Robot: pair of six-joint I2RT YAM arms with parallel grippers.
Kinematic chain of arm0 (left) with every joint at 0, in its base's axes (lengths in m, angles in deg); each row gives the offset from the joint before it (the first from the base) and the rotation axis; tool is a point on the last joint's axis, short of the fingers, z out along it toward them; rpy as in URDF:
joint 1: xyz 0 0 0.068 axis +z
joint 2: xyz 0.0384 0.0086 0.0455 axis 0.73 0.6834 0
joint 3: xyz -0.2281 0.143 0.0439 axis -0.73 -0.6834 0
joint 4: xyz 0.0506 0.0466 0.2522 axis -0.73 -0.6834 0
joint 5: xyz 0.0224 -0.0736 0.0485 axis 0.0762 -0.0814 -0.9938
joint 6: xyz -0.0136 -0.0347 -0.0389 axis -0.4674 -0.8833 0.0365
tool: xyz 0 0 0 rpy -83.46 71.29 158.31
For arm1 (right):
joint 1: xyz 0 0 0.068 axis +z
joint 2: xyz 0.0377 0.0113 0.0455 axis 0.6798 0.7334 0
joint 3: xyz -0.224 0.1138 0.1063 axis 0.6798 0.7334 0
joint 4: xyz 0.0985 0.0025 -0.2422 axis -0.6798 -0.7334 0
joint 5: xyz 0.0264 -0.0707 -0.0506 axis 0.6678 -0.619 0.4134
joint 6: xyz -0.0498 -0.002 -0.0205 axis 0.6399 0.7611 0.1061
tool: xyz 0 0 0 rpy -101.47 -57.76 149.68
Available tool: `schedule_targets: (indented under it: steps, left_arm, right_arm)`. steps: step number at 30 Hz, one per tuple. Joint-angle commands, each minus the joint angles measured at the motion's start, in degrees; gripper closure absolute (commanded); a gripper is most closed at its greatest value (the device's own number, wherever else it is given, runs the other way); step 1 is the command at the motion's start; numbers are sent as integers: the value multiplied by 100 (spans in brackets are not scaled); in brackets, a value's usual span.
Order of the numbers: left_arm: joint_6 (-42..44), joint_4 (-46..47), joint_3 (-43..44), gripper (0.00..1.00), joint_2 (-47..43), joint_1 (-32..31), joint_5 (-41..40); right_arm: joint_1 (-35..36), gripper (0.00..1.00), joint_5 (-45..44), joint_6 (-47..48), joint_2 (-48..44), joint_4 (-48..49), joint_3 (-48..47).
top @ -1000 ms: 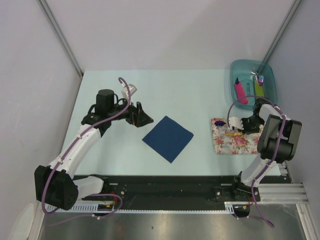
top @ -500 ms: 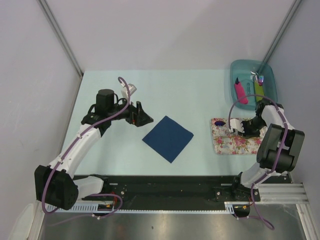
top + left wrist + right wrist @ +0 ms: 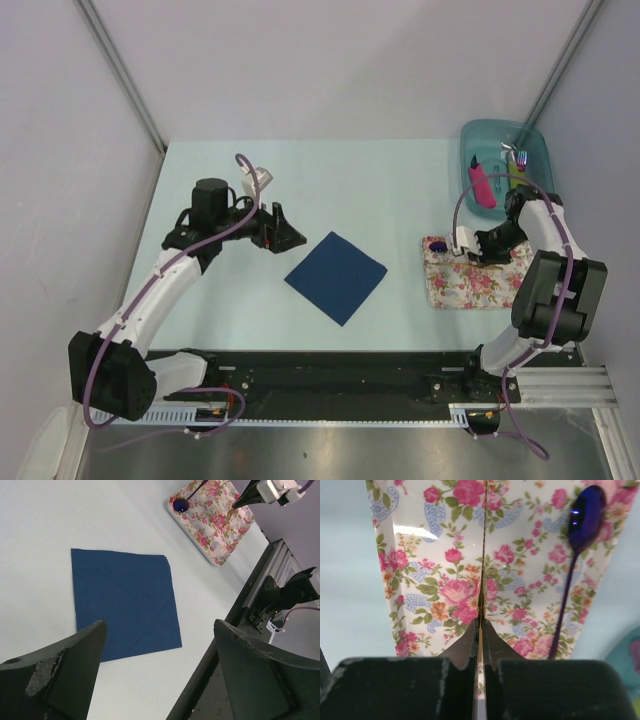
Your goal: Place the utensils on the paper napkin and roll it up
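The paper napkin (image 3: 336,277) (image 3: 125,602) lies flat, dark navy, in the middle of the table. My left gripper (image 3: 285,232) (image 3: 160,625) hovers open just beyond its far left corner, holding nothing. On the floral tray (image 3: 465,285) (image 3: 420,555) my right gripper (image 3: 472,256) (image 3: 481,622) is shut on the thin gold metal knife (image 3: 483,555) (image 3: 231,514), seen edge-on between its fingers. The knife's far end slants down over the tray. The purple spoon (image 3: 585,510) (image 3: 180,505) (image 3: 437,245) lies on the tray to the right of the knife in the right wrist view, apart from the fingers.
A teal bin (image 3: 540,150) at the back right holds pink-handled cutlery (image 3: 482,185) and green-handled cutlery (image 3: 517,175). The black rail (image 3: 330,370) runs along the near table edge. Grey walls close the left, back and right sides.
My right gripper has shut on the metal knife, and it has risen a little over the tray. The left arm and napkin have not moved.
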Motion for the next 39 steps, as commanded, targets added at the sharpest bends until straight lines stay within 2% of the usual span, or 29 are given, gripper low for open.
schedule_targets:
  steps: [1, 7, 13, 23, 30, 33, 34, 35, 37, 39]
  left_arm:
    - [-97, 143, 7, 7, -176, 54, 28]
    - [-246, 266, -82, 9, -62, 54, 89]
    - [-386, 346, -108, 11, 52, 54, 37]
    - [-501, 399, -82, 12, 202, 54, 98]
    - [-554, 434, -152, 11, 193, 37, 46]
    - [-563, 425, -143, 11, 193, 37, 54]
    - [-563, 425, -143, 11, 184, 37, 63]
    - [-563, 416, -143, 11, 193, 37, 72]
    - [-563, 399, -143, 11, 193, 37, 54]
    - [-519, 364, -135, 11, 158, 37, 37]
  right_arm:
    - [33, 100, 429, 58, 94, -367, -643]
    - [138, 100, 693, -902, 226, -543, -1030]
    - [148, 100, 895, -2446, 419, -648, -1390]
    - [51, 100, 886, -3047, 314, -806, -1154]
    - [59, 100, 921, -4092, 498, -570, -1207]
    - [331, 76, 554, -4689, 411, 167, -882]
    - [384, 60, 404, -4761, 393, 404, -803]
    - [472, 52, 351, -4805, 376, 528, -611]
    - [542, 43, 123, -4928, 366, 914, -399]
    - [630, 41, -36, -5016, 462, 1082, -153]
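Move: My right hand holds the gold knife by its handle, blade to the left, some 6 cm above the floral tray. The spot where I lay the knife is nearly under me, about 1 cm forward and 1 cm left. The tray's middle is 1 cm ahead and 3 cm right, the spoon bowl 8 cm ahead and 7 cm left, the blue napkin level with me, 33 cm left. From my left hand that spot is roughly 42 cm right, 4 cm ahead and 20 cm lower. With the knife still pinched, I raise my right hand about 3.5 cm, going first forward and also left over the tray and easing partly back, while turning it some 35 degrees clockwise to swing the blade towards the spoon bowl. Then I dip down again, drift farther left and open my fingers, letting go of the knife. ##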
